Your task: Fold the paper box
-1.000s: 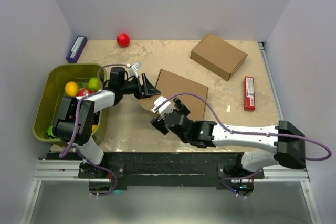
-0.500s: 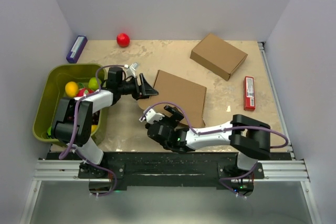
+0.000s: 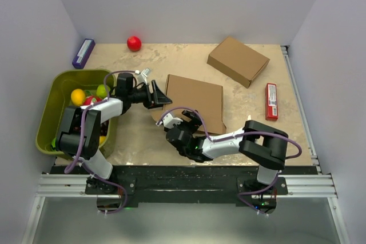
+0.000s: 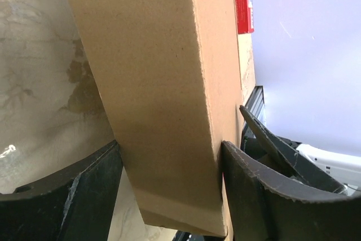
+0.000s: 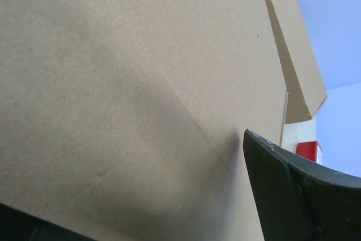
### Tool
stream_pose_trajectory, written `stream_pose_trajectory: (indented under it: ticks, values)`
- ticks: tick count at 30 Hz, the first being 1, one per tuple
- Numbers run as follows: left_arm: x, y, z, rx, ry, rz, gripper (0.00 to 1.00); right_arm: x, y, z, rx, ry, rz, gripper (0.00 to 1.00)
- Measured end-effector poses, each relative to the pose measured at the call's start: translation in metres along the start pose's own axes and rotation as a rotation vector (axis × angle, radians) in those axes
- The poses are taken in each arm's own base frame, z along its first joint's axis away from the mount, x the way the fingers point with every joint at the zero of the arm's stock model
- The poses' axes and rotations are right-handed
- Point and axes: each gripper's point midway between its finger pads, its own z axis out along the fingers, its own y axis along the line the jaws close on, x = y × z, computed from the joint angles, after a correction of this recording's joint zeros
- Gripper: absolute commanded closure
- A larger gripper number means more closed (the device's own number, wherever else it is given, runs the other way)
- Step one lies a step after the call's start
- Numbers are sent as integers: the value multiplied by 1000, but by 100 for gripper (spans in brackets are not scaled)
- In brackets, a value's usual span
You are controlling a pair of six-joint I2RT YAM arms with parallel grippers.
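The paper box (image 3: 194,98) is a shallow brown carton near the middle of the table. My left gripper (image 3: 159,95) is shut on its left end. In the left wrist view the paper box (image 4: 152,83) sits squeezed between both black fingers (image 4: 84,196), so my left gripper (image 4: 169,193) holds it. My right gripper (image 3: 178,125) is at the box's near edge. In the right wrist view, brown cardboard of the paper box (image 5: 130,71) fills the frame. My right gripper (image 5: 130,190) stands open against it, with one finger (image 5: 293,190) showing at the right.
A second formed brown carton (image 3: 238,61) lies at the back right, with a red packet (image 3: 271,101) near the right edge. A green bin (image 3: 51,112) of fruit stands at the left. Along the back are a red ball (image 3: 134,43) and a purple box (image 3: 83,53).
My right arm has folded back toward its base and its gripper has come down at the box's near edge. The box has shifted slightly left. The left gripper has kept its grip.
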Motion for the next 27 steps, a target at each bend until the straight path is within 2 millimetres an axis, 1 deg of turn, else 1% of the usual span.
stream_pose_trajectory:
  ticks: [2, 3, 5, 6, 7, 8, 9, 10, 11, 12, 14, 15, 17, 18, 20, 21, 24, 27]
  values:
    - [-1, 1, 0, -3, -3, 0, 100, 2, 1, 2, 4, -3, -20, 25]
    - [-1, 1, 0, -3, -4, 1, 100, 3, 3, 4, 4, -4, -31, 31]
    - [-1, 1, 0, -4, -5, 4, 100, 5, 7, 5, 5, -4, -55, 37]
    - [-2, 2, 0, -7, -7, 7, 100, 7, 8, 6, 8, -2, -74, 41]
    - [-2, 2, -1, -8, -9, 9, 100, 7, 8, 7, 13, -2, -87, 43]
    - [-3, 3, -1, -9, -10, 12, 96, 7, 8, 7, 16, -2, -99, 45]
    - [-3, 3, -1, -7, -11, 17, 81, 7, 7, 7, 18, -3, -104, 48]
    - [-4, 3, -2, -5, -12, 22, 71, 6, 6, 7, 19, -3, -110, 50]
    - [-4, 3, -2, -6, -13, 24, 66, 6, 6, 7, 19, -2, -116, 51]
    - [-4, 3, -2, -6, -12, 27, 58, 7, 5, 6, 16, -1, -120, 53]
    - [-4, 3, -2, -6, -12, 32, 47, 6, 3, 5, 7, 3, -128, 55]
    - [-5, 3, -2, -6, -14, 37, 36, 6, 2, 4, 2, 7, -131, 56]
    - [-6, 1, -3, -11, -16, 47, 27, 4, 0, 2, -7, 17, -132, 57]
    - [-8, 0, -4, -17, -19, 54, 20, 4, 0, 2, -14, 24, -132, 57]
    - [-12, -5, -7, -26, -28, 76, 9, 0, -3, 0, -28, 36, -128, 57]
    - [-15, -9, -9, -25, -36, 94, 1, -2, -5, 0, -36, 44, -120, 57]
    - [-30, -23, -17, -17, -74, 152, 0, -5, -12, -2, -76, 67, -94, 58]
    - [-51, -36, -30, -9, -130, 209, 0, -2, -19, -6, -111, 94, -84, 60]
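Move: The box's middle lies about 10 cm to the right of the left gripper, roughly level fore and aft and 2 cm lower; that gripper still holds the box's left side. For the right gripper, the lid's near edge is right at its open fingers, about 1 cm ahead and 1 cm down, and the box's middle is some 5 cm ahead. The spare box stands 22 cm farther out and 18 cm to the right of the right gripper. Close the right gripper to roughly half its starting opening on the lid's near edge, dipping about 1 cm first, then ease it up nearly 3 cm with the hold kept. Keep the left gripper on the box's left side until the right has closed, then open it wide and draw it away up, forward and a little left, about 7 cm in all, tipping its wrist some 15 degrees. ##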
